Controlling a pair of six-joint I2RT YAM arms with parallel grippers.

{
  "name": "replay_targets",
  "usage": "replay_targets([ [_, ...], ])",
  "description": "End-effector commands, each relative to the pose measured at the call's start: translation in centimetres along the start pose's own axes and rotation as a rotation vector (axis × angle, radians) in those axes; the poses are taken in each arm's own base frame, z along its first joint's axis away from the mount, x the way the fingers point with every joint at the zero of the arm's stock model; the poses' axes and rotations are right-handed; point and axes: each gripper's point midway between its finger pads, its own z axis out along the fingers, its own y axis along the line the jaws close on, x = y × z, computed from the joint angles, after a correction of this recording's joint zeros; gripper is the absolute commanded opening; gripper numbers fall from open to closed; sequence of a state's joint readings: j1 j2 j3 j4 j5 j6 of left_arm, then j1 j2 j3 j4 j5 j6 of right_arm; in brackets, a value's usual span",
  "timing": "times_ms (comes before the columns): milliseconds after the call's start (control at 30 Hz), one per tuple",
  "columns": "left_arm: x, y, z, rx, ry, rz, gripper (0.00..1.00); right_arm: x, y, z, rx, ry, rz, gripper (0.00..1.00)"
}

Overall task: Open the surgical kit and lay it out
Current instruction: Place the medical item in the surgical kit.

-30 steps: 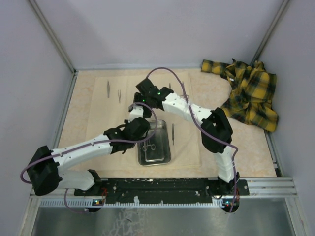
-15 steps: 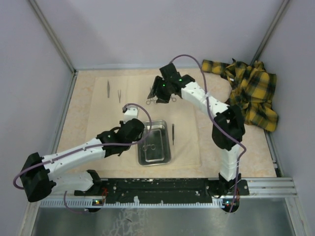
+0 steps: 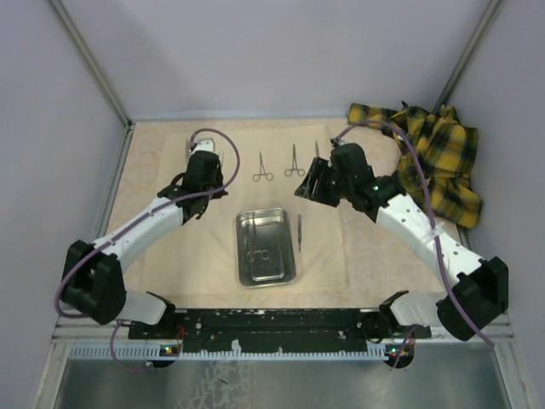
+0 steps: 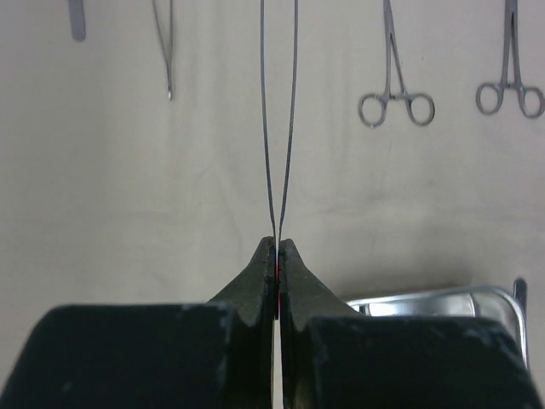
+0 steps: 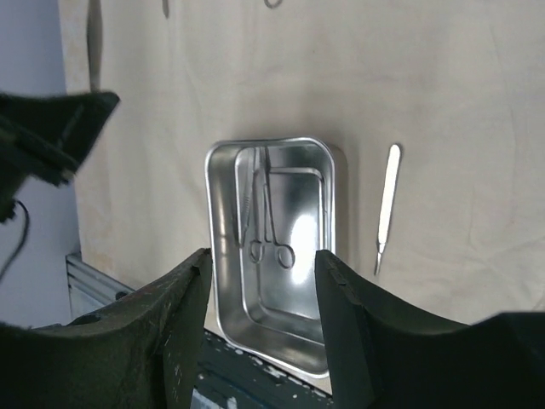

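Observation:
The pale beige cloth wrap point(image 3: 196, 247) lies spread flat with the steel tray point(image 3: 242, 256) at its near middle. A clamp point(image 5: 272, 217) and another thin tool still lie in the tray point(image 5: 213, 256). Three ring-handled clamps point(image 3: 262, 167) point(image 3: 294, 160) lie in a row at the far side, and a slim straight tool point(image 3: 299, 232) rests right of the tray. My left gripper point(image 3: 203, 175) hovers at the far left, shut on thin tweezers point(image 4: 278, 128) that point away from it. My right gripper point(image 3: 306, 187) stands open and empty right of the clamps, above the cloth.
A yellow-and-black plaid cloth point(image 3: 430, 162) is bunched in the far right corner. Two more thin tools point(image 4: 77, 17) point(image 4: 166, 43) lie at the far left of the wrap. Metal frame rails and grey walls close in the table.
My left arm has swung from the tray to the far left with the tweezers. My right arm set one clamp down on the cloth, opened and drew back to the right.

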State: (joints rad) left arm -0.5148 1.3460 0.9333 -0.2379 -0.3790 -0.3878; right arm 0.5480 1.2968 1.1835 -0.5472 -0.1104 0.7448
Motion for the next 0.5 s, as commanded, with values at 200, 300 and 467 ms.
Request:
replay_targets([
  [200, -4.3, -0.6, 9.6, 0.113, 0.016, -0.007, 0.0, 3.0, -1.5, -0.9, -0.065, 0.015, -0.067, 0.52],
  [300, -4.3, 0.5, 12.3, 0.109, 0.035, -0.034, 0.0, 3.5, -1.7, -0.8, -0.071, 0.027, -0.073, 0.52],
  [467, -3.9, 1.5, 16.3, 0.097, 0.072, -0.031, 0.0, 4.0, -1.9, -0.4, -0.079, 0.042, -0.081, 0.52],
])
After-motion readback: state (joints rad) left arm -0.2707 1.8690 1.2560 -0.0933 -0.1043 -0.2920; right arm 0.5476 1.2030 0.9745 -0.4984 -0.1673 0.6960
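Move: Ahead of the left hand, which already holds the tweezers by their joined end, lies the bare cloth they are going to: about 20 cm out, 3 cm left and 15 cm below. Laid tweezers lie level with that spot, 6 cm to its left, and laid scissors 10 cm to its right. The tray's middle is some 7 cm behind and 8 cm right of the left hand. For the open, empty right hand, the scissors in the tray lie about 10 cm left, 2 cm ahead and 21 cm below, and the scalpel 4 cm ahead and 2 cm right. Carrying the tweezers away from the tray, the left hand sweeps forward about 12 cm, level at first and then sinking some 7 cm towards the gap between the laid tweezers and scissors, fingers kept shut, wrist tipping slightly down. The right hand, still half open and empty, sinks about 5 cm and draws back 3 or 4 cm, then hovers above the tray and scalpel. ##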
